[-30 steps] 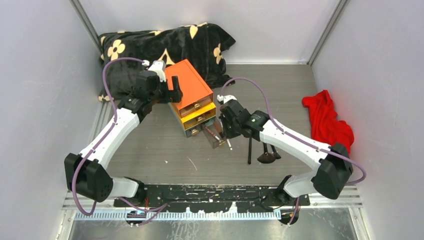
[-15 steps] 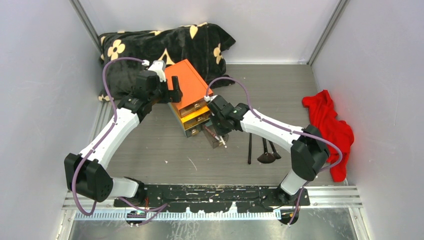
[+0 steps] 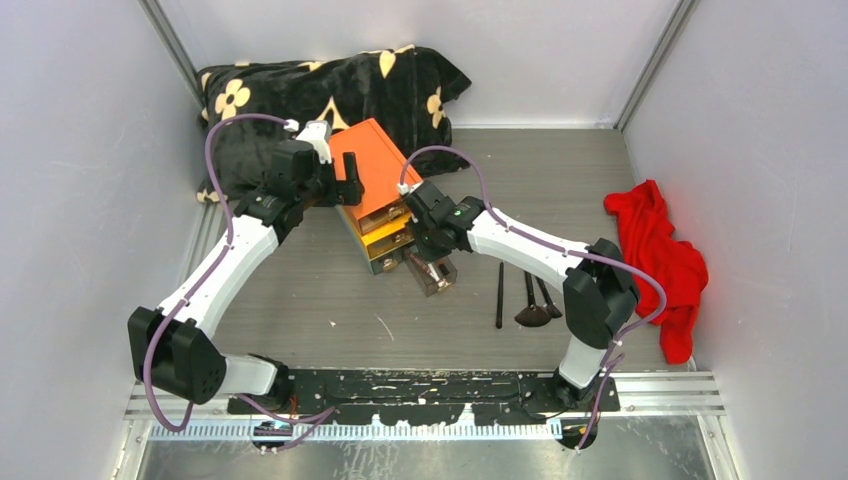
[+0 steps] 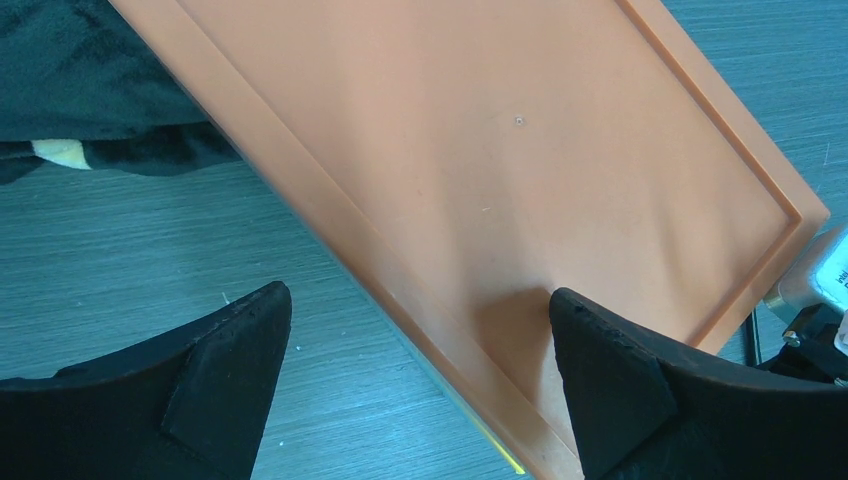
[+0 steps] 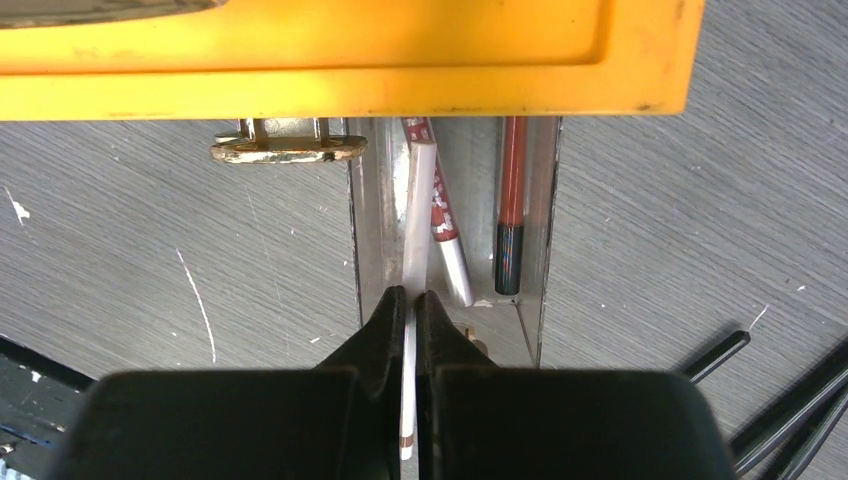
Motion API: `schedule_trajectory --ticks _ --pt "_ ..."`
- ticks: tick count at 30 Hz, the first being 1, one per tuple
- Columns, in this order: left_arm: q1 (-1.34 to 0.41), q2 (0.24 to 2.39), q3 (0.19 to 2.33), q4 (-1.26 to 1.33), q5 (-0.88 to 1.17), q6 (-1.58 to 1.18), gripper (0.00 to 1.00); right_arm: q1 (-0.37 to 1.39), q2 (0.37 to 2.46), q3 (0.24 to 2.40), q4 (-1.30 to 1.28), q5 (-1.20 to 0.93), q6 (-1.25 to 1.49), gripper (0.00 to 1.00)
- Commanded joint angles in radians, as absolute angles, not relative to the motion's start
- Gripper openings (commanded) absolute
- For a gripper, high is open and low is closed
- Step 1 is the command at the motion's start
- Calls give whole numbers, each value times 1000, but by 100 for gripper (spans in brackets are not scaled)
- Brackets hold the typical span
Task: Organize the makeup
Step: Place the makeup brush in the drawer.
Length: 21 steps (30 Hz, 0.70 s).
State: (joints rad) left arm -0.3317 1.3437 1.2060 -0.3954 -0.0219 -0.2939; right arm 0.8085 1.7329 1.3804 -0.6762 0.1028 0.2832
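My right gripper (image 5: 411,296) is shut on a thin white pencil (image 5: 417,215), whose far end lies inside the pulled-out clear bottom drawer (image 5: 372,215) of the orange-topped box (image 3: 375,172). A red-and-white pencil (image 5: 441,222) and a red-and-black tube (image 5: 511,215) lie in that drawer. In the top view the right gripper (image 3: 432,243) hovers over the drawer (image 3: 433,272). Three black brushes (image 3: 528,300) lie on the table to its right. My left gripper (image 4: 420,380) is open, one finger on the orange lid (image 4: 520,150), the other over the table.
A black flowered cloth (image 3: 330,90) lies at the back left behind the box. A red cloth (image 3: 660,250) lies at the right wall. A yellow middle tier sits above the clear drawer, with a brass handle (image 5: 288,150) below it.
My right gripper has moved a little left and back over the open bottom drawer, carrying the white pencil. The left arm has not moved.
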Motion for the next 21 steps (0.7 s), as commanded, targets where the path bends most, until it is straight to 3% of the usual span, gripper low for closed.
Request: schedule_trajectory --ticks 1,6,9,11,14,21 --pt "-325 1327 1230 -433 -40 -259 100 793 1756 1377 -611 86 270 7" --pt "-326 1324 1225 -434 -41 -259 100 788 1761 1371 -615 86 273 14" --pt "-327 1324 1223 -433 -40 -260 100 785 1755 1354 -615 87 276 47" --pt "-326 1324 1222 -430 -40 -261 100 784 1750 1343 -612 85 278 59" --pt "-325 1327 1223 -430 -37 -263 100 783 1738 1326 -601 86 280 66" --pt "-326 1328 1222 -430 -40 -262 100 783 1648 1305 -583 116 286 67"
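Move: The open bottom drawer lies under the right hand, which already holds the white makeup brush over it: its uncovered middle is some 5 cm below, 2 cm to the right and 1 cm back. In the drawer, the red-silver pencil lies about 1 cm ahead and 1 cm right, 7 cm down; the yellow drawer front stands roughly 3 cm ahead and 5 cm left, near hand height. From the left hand, the open drawer is about 11 cm back, 13 cm right and 17 cm below. The white makeup brush is let go over the open bottom drawer: the right hand's fingers, shut on it at first, spread to about two-thirds open. The hand otherwise nearly stays in place, sinking just under 1 cm towards the drawer as it opens, with the wrist hardly turning. ##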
